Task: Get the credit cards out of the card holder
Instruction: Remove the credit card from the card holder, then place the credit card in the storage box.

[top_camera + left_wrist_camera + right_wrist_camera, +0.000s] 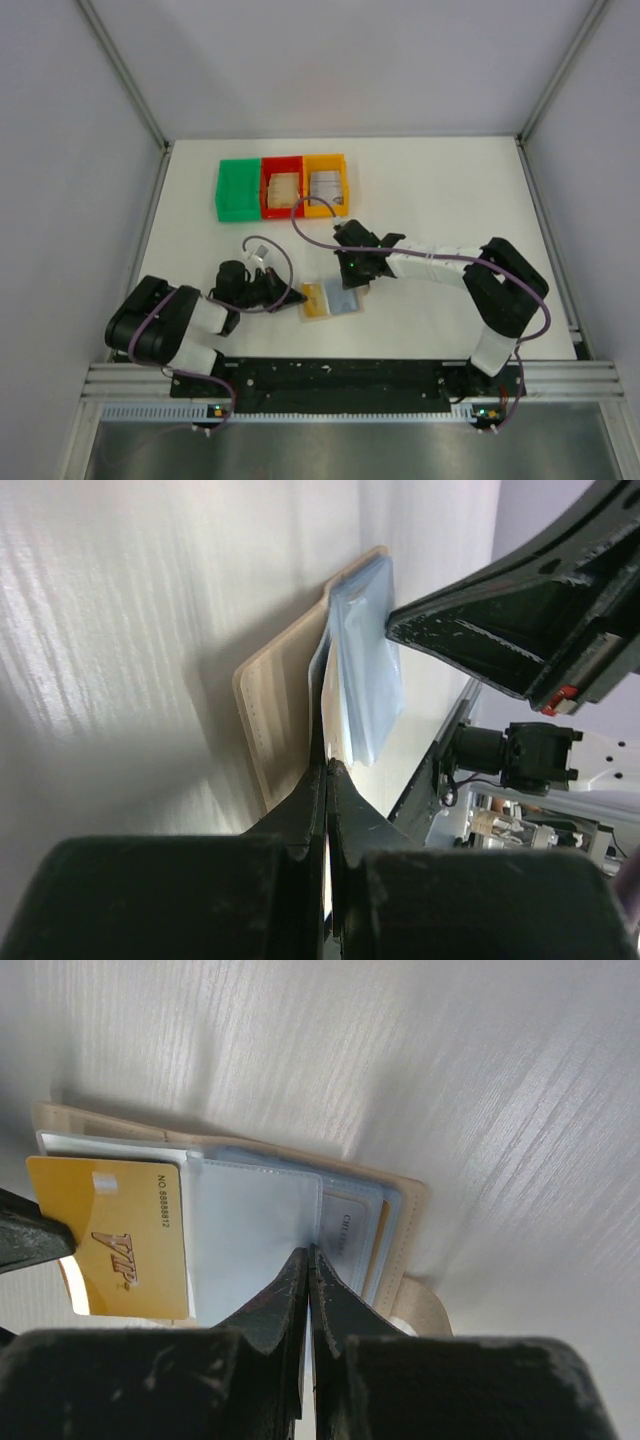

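Note:
The card holder [345,301] lies open on the table, tan cover [278,715] underneath and clear blue-grey sleeves [250,1230] on top. A yellow credit card [120,1250] sticks out of its left side. My left gripper [298,293] is shut on that card's outer edge; in the left wrist view its jaws [327,765] are pressed together with a thin pale strip between them. My right gripper [308,1250] is shut on the edge of a clear sleeve, which stands lifted off the cover. A grey card [345,1228] shows inside a sleeve further right.
Three bins stand in a row at the back: green [238,188], red [281,187] with tan cards, orange [325,184] with grey cards. The right arm [500,290] reaches in from the right. The table's near rail [350,378] lies in front of the card holder.

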`<state>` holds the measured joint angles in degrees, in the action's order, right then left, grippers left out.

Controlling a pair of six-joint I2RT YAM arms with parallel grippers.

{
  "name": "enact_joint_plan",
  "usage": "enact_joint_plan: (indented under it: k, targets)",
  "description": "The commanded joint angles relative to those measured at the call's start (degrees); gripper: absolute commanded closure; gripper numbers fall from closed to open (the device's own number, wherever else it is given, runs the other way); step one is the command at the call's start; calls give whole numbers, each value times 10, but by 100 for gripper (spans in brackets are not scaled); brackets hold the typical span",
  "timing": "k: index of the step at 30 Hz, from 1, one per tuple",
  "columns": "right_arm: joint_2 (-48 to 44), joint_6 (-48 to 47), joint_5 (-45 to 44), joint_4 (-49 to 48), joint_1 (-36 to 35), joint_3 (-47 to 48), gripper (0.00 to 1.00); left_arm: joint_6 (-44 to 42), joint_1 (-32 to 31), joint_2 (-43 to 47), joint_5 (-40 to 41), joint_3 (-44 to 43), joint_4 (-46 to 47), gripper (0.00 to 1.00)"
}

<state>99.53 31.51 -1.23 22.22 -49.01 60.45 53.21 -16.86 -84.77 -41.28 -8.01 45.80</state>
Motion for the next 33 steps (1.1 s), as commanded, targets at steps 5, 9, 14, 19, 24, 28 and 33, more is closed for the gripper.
enact_joint_plan:
  k: [5,9,14,19,24,28,33]
  targets:
    - [-56,-29,-32,51,8,-17,95,38,17,55,-33,45,106,100]
    - [-88,-28,-20,49,14,-9,77,51,24,89,-35,46,113,100]
    - [-140,-19,2,26,23,-10,57,64,28,111,-36,47,122,100]
    - [-202,2,125,-61,59,-45,47,100,29,102,-39,56,186,100]
    - [-210,30,222,-135,75,-64,43,144,29,95,-39,63,250,100]
    - [-210,78,272,-211,81,-99,43,178,29,103,-30,63,292,100]
    - [-213,121,317,-293,82,-132,43,201,29,150,-14,56,280,100]
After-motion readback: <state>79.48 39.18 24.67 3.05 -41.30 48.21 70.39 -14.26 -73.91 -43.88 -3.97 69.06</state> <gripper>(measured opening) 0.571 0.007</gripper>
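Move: At the left hand's tips, its near edge already pinched, the gold credit card has its middle about 2 cm to the right, 1 cm back and 1 cm lower. The open card holder is centred some 7 cm right of that hand, level with it and 2 cm below. From the right hand, whose shut tips rest on the holder, the card lies 7 cm left and 2 cm back, the holder's middle 3 cm left and 2 cm back, and its strap 5 cm right and 1 cm back, all near tip height. Lifting the pinched card off the holder, the left hand rises about 10 cm almost straight up, tipping its fingertips upward. The right hand's tips come off the holder and slip a little right while opening to over half; the hand climbs some 12 cm, then moves left and slightly back towards the card, its fingers swinging about 35 degrees to point more leftward. ##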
